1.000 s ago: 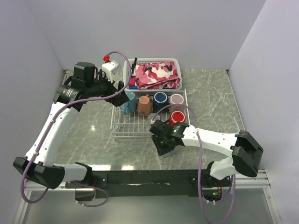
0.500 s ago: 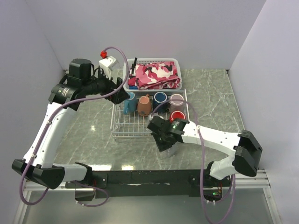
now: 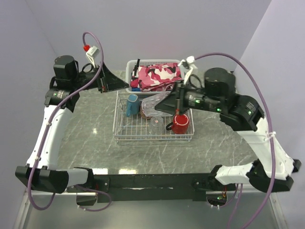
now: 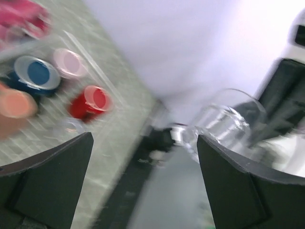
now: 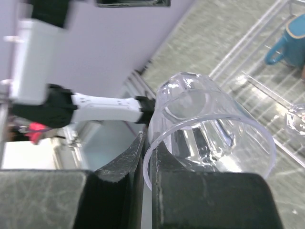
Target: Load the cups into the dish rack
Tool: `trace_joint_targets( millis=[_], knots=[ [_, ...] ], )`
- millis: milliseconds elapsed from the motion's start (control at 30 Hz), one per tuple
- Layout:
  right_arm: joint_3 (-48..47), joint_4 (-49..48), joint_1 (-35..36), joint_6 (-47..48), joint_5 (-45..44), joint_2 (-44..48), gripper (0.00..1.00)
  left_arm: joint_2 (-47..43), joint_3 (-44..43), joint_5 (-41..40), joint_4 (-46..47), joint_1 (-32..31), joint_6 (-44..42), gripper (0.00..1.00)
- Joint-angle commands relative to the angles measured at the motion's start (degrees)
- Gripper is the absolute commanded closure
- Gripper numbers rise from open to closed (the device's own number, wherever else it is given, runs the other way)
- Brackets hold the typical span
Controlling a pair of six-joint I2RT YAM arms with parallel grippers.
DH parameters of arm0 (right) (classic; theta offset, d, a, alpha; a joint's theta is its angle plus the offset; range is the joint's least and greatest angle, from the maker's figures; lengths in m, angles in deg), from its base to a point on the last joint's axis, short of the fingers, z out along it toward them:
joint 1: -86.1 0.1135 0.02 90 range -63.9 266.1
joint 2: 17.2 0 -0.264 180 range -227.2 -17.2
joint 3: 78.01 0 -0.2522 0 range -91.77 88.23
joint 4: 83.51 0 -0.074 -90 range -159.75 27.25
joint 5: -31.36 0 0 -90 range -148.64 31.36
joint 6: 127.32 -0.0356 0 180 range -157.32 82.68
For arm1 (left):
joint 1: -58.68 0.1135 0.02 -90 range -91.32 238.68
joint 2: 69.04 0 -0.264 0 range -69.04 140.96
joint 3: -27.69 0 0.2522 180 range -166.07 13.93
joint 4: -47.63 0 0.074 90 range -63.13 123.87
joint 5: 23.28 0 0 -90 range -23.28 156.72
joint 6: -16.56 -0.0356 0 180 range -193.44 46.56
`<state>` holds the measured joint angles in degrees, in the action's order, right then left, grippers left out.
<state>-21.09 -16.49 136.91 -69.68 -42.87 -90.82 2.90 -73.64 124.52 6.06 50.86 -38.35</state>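
My right gripper [image 3: 162, 106] is shut on the rim of a clear glass [image 3: 152, 102], holding it tilted in the air above the white wire dish rack [image 3: 153, 137]. In the right wrist view the fingers pinch that clear glass [image 5: 209, 129] by its wall. In the rack stand a teal mug [image 3: 132, 104], a red mug [image 3: 180, 124] and a second clear glass [image 3: 156, 123]. The left wrist view also shows a navy mug [image 4: 35, 71], a pink mug [image 4: 69, 62] and a terracotta mug [image 4: 16, 105]. My left gripper [image 3: 121, 85] hangs open and empty, raised beyond the rack's far left corner.
A white slotted basket [image 3: 155, 62] with pink camouflage cloth stands right behind the rack. The grey marble table [image 3: 86, 133] is walled at the back and both sides. My right arm [image 3: 224, 100] stretches over the rack's right part and hides the mugs beneath it.
My right gripper closed on the clear glass at the table's front and swung it up over the rack. My left arm moved up, still open.
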Motion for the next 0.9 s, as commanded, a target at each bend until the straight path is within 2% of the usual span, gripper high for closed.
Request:
trace_joint_targets(
  millis=[0,233,433,700,867],
  knots=[
    [10.58,-16.49,-6.32,-5.51,18.21,6.02,1.0,-0.49,5.03,16.8,20.85,0.69,25.25,0.04],
    [20.81,-38.01,-12.66,-16.75,28.68,9.11,1.0,-1.19,6.44,19.98,26.14,0.17,31.0,0.04],
    [21.95,-48.13,-14.59,-23.26,32.13,6.22,1.0,-2.68,9.26,21.74,31.15,-0.27,34.69,0.04],
    [21.69,-55.97,-14.51,-28.46,32.83,1.56,1.0,-3.48,12.07,19.99,39.31,-2.99,39.35,0.04],
    [19.24,-55.45,-14.6,-28.81,32.92,-0.81,1.0,-3.3,13.13,18.93,43.53,-4.58,42.15,0.04]
  ],
)
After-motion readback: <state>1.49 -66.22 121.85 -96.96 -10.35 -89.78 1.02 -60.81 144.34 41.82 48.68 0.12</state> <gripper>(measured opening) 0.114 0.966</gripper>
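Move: The glass gripped by the right fingers at its rim has its middle about 9 cm back and 9 cm to the right of the open left hand, at roughly its height; the light-blue mug is some 9 cm ahead, 2 cm right and 36 cm below. From the right hand, the left gripper is about 11 cm ahead, 12 cm left and 2 cm lower. Some 38 cm below the right hand, the racked glass stands 10 cm ahead and 3 cm left, the red mug 11 cm ahead and 10 cm right. Back about 6 cm, with slight rightward and upward shifts, the left hand comes into line with the glass, yawing clockwise, its fingers staying wide open. The right hand keeps its pinch on the glass's rim, lifts some 4 cm while easing forward and left, and rolls its left side up and turns counter-clockwise, offering the glass's base to the left fingers. ##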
